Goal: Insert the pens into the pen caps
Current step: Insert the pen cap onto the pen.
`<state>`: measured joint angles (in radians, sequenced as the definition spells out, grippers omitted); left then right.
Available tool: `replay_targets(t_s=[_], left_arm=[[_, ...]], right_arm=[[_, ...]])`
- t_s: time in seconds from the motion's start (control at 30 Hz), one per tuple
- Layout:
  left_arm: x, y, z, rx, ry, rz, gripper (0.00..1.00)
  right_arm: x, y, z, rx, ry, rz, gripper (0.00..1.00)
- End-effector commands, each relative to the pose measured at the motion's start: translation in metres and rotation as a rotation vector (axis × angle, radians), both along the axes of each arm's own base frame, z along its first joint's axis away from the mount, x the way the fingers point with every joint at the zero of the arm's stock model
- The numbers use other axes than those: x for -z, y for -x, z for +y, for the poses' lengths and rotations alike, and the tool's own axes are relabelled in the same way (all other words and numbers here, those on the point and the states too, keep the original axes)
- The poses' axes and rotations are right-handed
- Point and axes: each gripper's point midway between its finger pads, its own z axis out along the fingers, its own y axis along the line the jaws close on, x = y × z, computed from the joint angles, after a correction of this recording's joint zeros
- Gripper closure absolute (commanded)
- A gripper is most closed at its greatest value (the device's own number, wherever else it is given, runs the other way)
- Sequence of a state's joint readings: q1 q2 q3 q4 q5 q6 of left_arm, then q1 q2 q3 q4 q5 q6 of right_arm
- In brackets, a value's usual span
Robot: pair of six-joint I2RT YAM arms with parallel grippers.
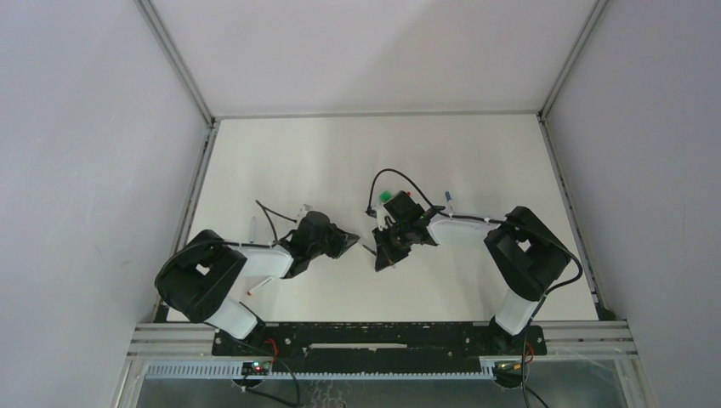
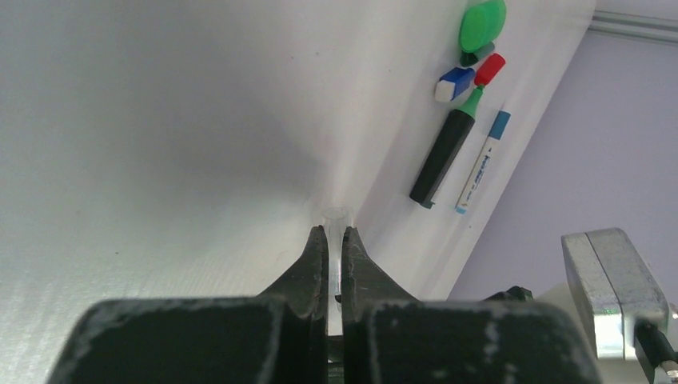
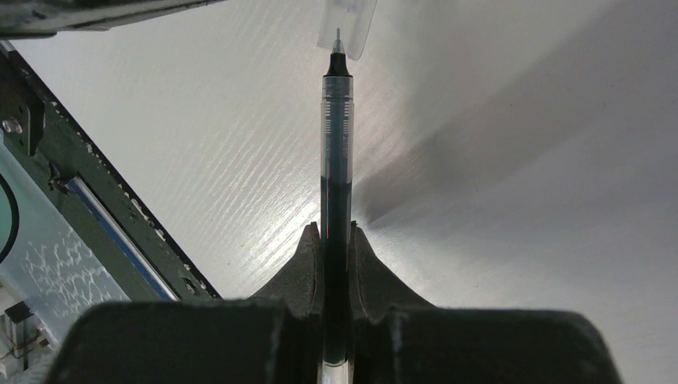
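My right gripper (image 3: 337,228) is shut on a slim clear pen (image 3: 337,144) with dark ink inside. Its fine tip sits just at the mouth of a clear pen cap (image 3: 347,24). That clear cap (image 2: 336,214) is pinched between the shut jaws of my left gripper (image 2: 336,232). In the top view the left gripper (image 1: 346,242) and the right gripper (image 1: 384,252) face each other at mid-table, a short gap apart. Farther back lie a green cap (image 2: 483,22), a red cap (image 2: 489,70), a blue-and-white eraser (image 2: 456,84), a black-barrelled marker (image 2: 444,156) and a white pen with a blue end (image 2: 480,164).
A white pen (image 1: 253,228) lies beside the left arm. The green cap (image 1: 387,197) and the red cap (image 1: 408,196) sit just behind the right wrist. The black rail (image 3: 104,216) at the table's near edge runs well clear of the right gripper.
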<state>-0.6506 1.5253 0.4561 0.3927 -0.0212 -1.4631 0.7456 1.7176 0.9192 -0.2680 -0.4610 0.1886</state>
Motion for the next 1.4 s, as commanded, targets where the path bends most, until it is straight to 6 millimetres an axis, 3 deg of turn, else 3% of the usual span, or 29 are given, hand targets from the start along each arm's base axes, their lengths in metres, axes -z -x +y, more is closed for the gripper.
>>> replay_targets(t_s=[0.0, 0.43, 0.97, 1.17, 1.37], left_arm=[[-0.006, 0.002, -0.008, 0.008, 0.04, -0.014, 1.0], [-0.014, 0.008, -0.019, 0.003, 0.088, -0.016, 1.0], [-0.039, 0.011, -0.041, -0.008, 0.189, -0.049, 1.0], [-0.049, 0.011, -0.036, -0.045, 0.221, -0.063, 1.0], [-0.049, 0.011, -0.019, -0.119, 0.222, -0.078, 1.0]], right_arm=[[-0.014, -0.018, 0.006, 0.039, -0.014, -0.056, 1.0], [-0.015, -0.031, 0.0, 0.084, 0.014, -0.11, 1.0], [-0.061, -0.044, 0.001, 0.104, -0.135, -0.191, 1.0], [-0.074, -0.044, 0.0, 0.08, -0.166, -0.243, 1.0], [-0.074, -0.041, 0.002, 0.054, -0.162, -0.254, 1.0]])
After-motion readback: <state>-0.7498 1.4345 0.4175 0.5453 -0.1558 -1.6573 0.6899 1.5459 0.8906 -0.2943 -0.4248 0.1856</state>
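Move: Some 6 cm to the right and 5 cm back of the left hand, which holds the clear cap, is the middle of the black pen; its bare tip is already at the cap's mouth. The black highlighter on the table lies about 11 cm right and 10 cm ahead of the left hand, the blue eraser roughly 8 cm right and 13 cm ahead, both some 5 cm lower. From the right hand, gripping the pen, the cap is about 5 cm left, 6 cm ahead and slightly higher. Bringing cap and pen together while lifting both: the left hand first edges right by 2 to 3 cm, then rises about 5 cm, rolling some 10 degrees so its right side comes up. The right hand eases the pen forward 2 cm towards the cap, then climbs 4 cm, drifting a little right. Both keep their grips. ##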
